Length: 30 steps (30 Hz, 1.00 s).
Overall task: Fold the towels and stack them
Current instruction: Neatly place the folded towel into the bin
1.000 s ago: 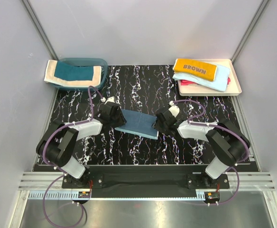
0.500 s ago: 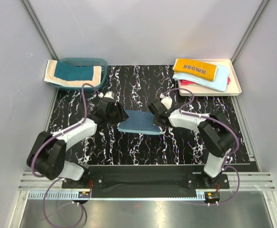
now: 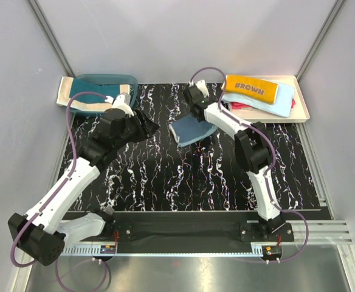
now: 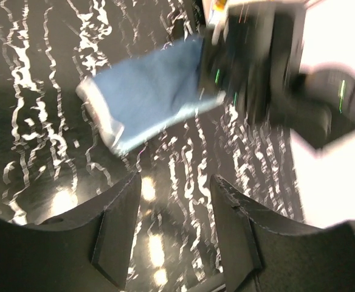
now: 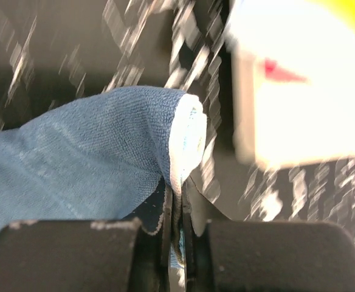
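Observation:
My right gripper (image 3: 200,118) (image 5: 179,207) is shut on the white-edged corner of a folded dusty blue towel (image 3: 189,132) (image 5: 86,164). The towel hangs from the jaws over the table's far middle, just left of the tray. My left gripper (image 3: 148,125) (image 4: 174,201) stands open and empty to the left of that towel (image 4: 147,97), apart from it. An orange-yellow "BROWN" towel (image 3: 250,88) lies on a light blue towel (image 3: 272,102) and a red one (image 3: 238,106) in the tray. A dark teal towel with a cream border (image 3: 92,94) drapes over the basin.
The cream tray (image 3: 302,106) (image 5: 299,109) sits at the far right corner. A translucent teal basin (image 3: 113,79) stands at the far left corner. Grey walls close in the black marbled table (image 3: 183,182) on three sides.
The right gripper closed on the blue towel and carried it from mid-table up and right, toward the tray. The left gripper let go, opened wider and rose almost straight up.

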Motion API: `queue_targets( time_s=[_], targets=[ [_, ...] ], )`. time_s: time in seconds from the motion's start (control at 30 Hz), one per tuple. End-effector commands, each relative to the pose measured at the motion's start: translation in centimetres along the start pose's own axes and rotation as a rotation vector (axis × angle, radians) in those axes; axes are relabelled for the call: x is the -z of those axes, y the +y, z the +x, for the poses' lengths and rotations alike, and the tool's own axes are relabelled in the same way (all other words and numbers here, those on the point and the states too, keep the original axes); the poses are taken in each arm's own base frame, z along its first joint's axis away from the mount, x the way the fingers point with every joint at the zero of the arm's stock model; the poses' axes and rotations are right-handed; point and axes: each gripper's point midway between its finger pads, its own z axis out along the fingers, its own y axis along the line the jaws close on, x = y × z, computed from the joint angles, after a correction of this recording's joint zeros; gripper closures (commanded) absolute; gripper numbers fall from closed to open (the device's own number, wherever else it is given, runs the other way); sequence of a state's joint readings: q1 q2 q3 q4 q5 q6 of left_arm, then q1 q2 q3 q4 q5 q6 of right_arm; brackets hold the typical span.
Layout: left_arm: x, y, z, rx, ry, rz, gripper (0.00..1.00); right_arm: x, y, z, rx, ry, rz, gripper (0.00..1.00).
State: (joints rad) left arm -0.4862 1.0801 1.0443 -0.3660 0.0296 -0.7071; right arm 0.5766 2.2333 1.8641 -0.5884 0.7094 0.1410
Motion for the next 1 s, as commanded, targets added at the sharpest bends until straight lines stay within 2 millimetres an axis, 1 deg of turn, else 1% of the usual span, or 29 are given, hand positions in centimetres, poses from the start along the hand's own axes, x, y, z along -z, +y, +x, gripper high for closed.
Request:
queue_targets(
  time_s=[0.0, 0.03, 0.1, 0.13, 0.17, 0.2, 0.23, 0.27, 0.3, 0.37, 0.4, 0.53, 0.6, 0.7, 0.83, 0.93, 0.97],
  targets=[
    [1.5, 0.6, 0.2, -0.107, 0.044, -0.036, 0.46, -1.3, -4.7, -5.3, 0.134, -0.070, 0.131, 1.00],
    [1.7, 0.8, 0.2, -0.121, 0.050, -0.046, 0.46, -1.8, -4.9, -6.9, 0.123, -0.096, 0.146, 1.00],
    [1.6, 1.5, 0.0, -0.156, 0.055, -0.071, 0.46, -2.9, -6.2, -8.4, 0.145, -0.105, 0.166, 1.00],
    [1.5, 1.8, 0.1, -0.164, 0.059, -0.079, 0.46, -3.2, -6.4, -9.9, 0.134, -0.134, 0.176, 1.00],
    [1.3, 2.1, 0.0, -0.168, 0.063, -0.083, 0.46, -3.4, -6.8, -10.6, 0.144, -0.142, 0.183, 1.00],
    [1.2, 2.3, 0.2, -0.180, 0.073, -0.086, 0.46, -3.6, -7.5, -11.4, 0.175, -0.151, 0.195, 1.00],
    [0.9, 2.3, 0.3, -0.184, 0.076, -0.081, 0.46, -3.6, -7.8, -12.7, 0.171, -0.183, 0.208, 1.00],
    [0.6, 2.6, 0.8, -0.185, 0.092, -0.081, 0.46, -3.5, -8.2, -13.3, 0.179, -0.196, 0.219, 1.00],
    [0.3, 2.8, 1.2, -0.194, 0.107, -0.082, 0.46, -3.3, -8.7, -14.0, 0.210, -0.208, 0.228, 1.00],
    [-0.2, 2.9, 2.0, -0.194, 0.135, -0.071, 0.46, -2.7, -9.3, -15.7, 0.196, -0.258, 0.237, 1.00],
    [-0.4, 3.2, 2.5, -0.190, 0.149, -0.071, 0.46, -2.3, -9.5, -16.2, 0.205, -0.274, 0.237, 1.00],
    [-0.9, 3.3, 3.7, -0.181, 0.193, -0.047, 0.46, -0.6, -10.4, -18.8, 0.182, -0.352, 0.218, 1.00],
    [-1.2, 3.3, 3.8, -0.178, 0.205, -0.042, 0.46, 0.1, -10.4, -19.5, 0.179, -0.378, 0.208, 1.00],
    [-1.3, 3.3, 3.7, -0.172, 0.210, -0.034, 0.46, 1.0, -11.0, -20.8, 0.176, -0.415, 0.207, 1.00],
    [-1.4, 3.5, 3.3, -0.160, 0.207, -0.029, 0.46, 2.7, -12.3, -22.4, 0.166, -0.460, 0.232, 1.00],
    [-1.5, 3.7, 3.5, -0.150, 0.218, -0.025, 0.46, 3.8, -13.5, -23.2, 0.163, -0.480, 0.251, 1.00],
    [-1.6, 3.9, 3.6, -0.145, 0.221, -0.028, 0.46, 4.0, -13.5, -23.3, 0.162, -0.485, 0.249, 1.00]
  ],
)
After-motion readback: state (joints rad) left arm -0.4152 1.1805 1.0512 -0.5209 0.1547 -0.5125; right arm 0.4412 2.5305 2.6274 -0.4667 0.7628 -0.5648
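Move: The right hand holds the folded blue towel by its right end; the white bin it is bound for has its middle about 7 cm ahead, 23 cm to the right and 5 cm below. Inside, the orange BROWN towel lies some 9 cm ahead and 17 cm to the right, on the light blue towel, whose middle is 6 cm ahead and 20 cm to the right. From the left hand, the bin is roughly 26 cm ahead, 41 cm to the right and 23 cm lower. Still pinching the blue towel by its end, the right hand swings quickly forward and up with some drift to the right, then goes on almost straight up, about 14 cm forward and 16 cm up in all, ending high and still to the left of the white bin's middle, with the wrist rolling left side down and the fingertips tipping up by some 20 degrees. The empty left hand, fingers staying open, sinks about 6 cm well back from the bin while rolling its left side up a little. ##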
